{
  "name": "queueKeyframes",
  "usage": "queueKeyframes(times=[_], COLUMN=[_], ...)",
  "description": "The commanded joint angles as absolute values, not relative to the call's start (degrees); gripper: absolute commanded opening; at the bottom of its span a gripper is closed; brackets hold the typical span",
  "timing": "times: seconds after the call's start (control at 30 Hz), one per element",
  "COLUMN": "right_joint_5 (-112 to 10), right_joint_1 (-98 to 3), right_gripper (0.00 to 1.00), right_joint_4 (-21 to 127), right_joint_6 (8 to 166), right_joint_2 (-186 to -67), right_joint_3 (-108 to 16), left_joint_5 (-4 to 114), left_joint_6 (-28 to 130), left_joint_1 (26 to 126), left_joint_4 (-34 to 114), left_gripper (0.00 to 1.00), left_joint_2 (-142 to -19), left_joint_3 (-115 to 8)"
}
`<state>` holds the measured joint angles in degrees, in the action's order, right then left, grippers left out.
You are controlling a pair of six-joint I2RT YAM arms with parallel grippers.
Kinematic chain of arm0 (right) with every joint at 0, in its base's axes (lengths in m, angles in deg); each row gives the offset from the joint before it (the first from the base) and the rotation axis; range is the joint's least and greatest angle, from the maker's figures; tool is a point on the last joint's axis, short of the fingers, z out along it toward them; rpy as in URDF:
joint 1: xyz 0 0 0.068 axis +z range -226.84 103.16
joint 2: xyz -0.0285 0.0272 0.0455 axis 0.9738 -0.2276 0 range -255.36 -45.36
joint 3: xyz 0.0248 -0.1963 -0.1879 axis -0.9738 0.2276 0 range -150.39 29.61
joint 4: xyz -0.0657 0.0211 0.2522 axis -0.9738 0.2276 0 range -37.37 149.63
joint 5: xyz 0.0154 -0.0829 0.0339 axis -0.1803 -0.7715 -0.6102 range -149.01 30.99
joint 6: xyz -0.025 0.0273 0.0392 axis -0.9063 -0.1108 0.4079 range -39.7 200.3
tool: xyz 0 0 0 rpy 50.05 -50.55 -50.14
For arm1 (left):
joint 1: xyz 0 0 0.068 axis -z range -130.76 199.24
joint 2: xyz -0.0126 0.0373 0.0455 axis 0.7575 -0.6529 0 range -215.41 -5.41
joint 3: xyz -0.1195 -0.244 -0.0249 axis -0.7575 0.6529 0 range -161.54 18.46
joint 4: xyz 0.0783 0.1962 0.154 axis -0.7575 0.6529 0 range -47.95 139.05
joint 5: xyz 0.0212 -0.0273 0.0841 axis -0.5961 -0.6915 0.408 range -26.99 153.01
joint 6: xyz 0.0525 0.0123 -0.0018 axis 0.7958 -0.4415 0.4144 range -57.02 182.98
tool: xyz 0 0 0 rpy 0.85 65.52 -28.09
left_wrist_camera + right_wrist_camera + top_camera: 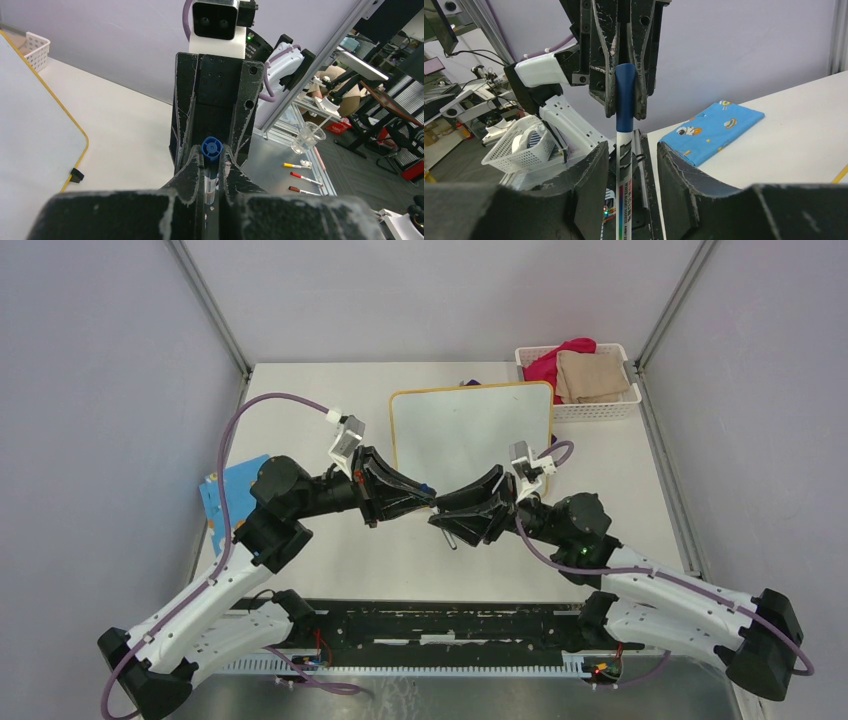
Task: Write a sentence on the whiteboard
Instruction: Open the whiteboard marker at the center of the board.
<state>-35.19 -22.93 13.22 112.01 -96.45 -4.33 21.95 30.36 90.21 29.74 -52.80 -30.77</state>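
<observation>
The whiteboard (470,430), white with a thin yellow-orange frame, stands propped at a tilt at the table's middle back; its yellow edge (55,105) shows in the left wrist view. Its face is blank, and no sentence shows on it. Both grippers meet nose to nose in front of the board, above the table. My left gripper (430,502) (212,161) is shut on the blue cap (212,148) of a whiteboard marker (624,165). My right gripper (447,512) (630,150) straddles the marker's white barrel, with a gap showing on each side of it.
A white basket (612,405) with red and tan cloths stands at the back right corner. A blue patterned cloth (232,490) (711,125) lies at the table's left edge, partly under the left arm. A small dark object (470,383) peeks out behind the board.
</observation>
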Motion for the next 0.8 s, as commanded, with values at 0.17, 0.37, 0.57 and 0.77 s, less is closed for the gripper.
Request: queueKeyframes(times=[0.17,0.37,0.57,0.77], right_joint_5=[-32.3,-31.1,-31.9,-33.0], right_joint_1=[-23.2,-23.2,-23.1,-23.2], right_gripper=[0.32,0.08,0.00,0.00], right_joint_4=[7.8,8.3,10.6,12.3], right_joint_6=[114.5,112.9,109.8,108.4], right_joint_2=[-98.0,-97.8,-95.8,-93.7], right_joint_3=[-6.8,-5.7,-2.5,-0.4], left_joint_5=[20.9,21.5,25.4,29.7], left_joint_6=[33.2,32.2,31.8,32.0], left_joint_1=[90.4,90.4,90.4,90.4], left_joint_4=[29.6,29.1,28.7,28.7], left_gripper=[0.02,0.02,0.02,0.02], left_joint_2=[-51.6,-51.8,-50.3,-48.8], left_joint_3=[-32.8,-32.8,-33.7,-33.8])
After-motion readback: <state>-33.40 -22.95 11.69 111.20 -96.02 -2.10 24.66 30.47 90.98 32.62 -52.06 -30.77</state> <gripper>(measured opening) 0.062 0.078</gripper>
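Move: The marker is already held by its blue cap in the left hand. Its middle lies about 3 cm back, 2 cm right and 3 cm below that hand. The white barrel already stands between the right hand's half-open fingertips, the marker's middle about 1 cm back and 1 cm below that hand; the cap is some 3 cm ahead, 1 cm left and 3 cm above. The whiteboard's centre lies about 27 cm ahead, 8 cm right and 35 cm below the right hand. The marker's white barrel is pinched just below its cap as the right fingers close from about half open to almost shut. The right hand sinks about 1 cm and eases back roughly half a centimetre, mostly down once shut. The left hand keeps its grip on the blue cap and stays in place, only beginning to turn a couple of degrees at the end. ##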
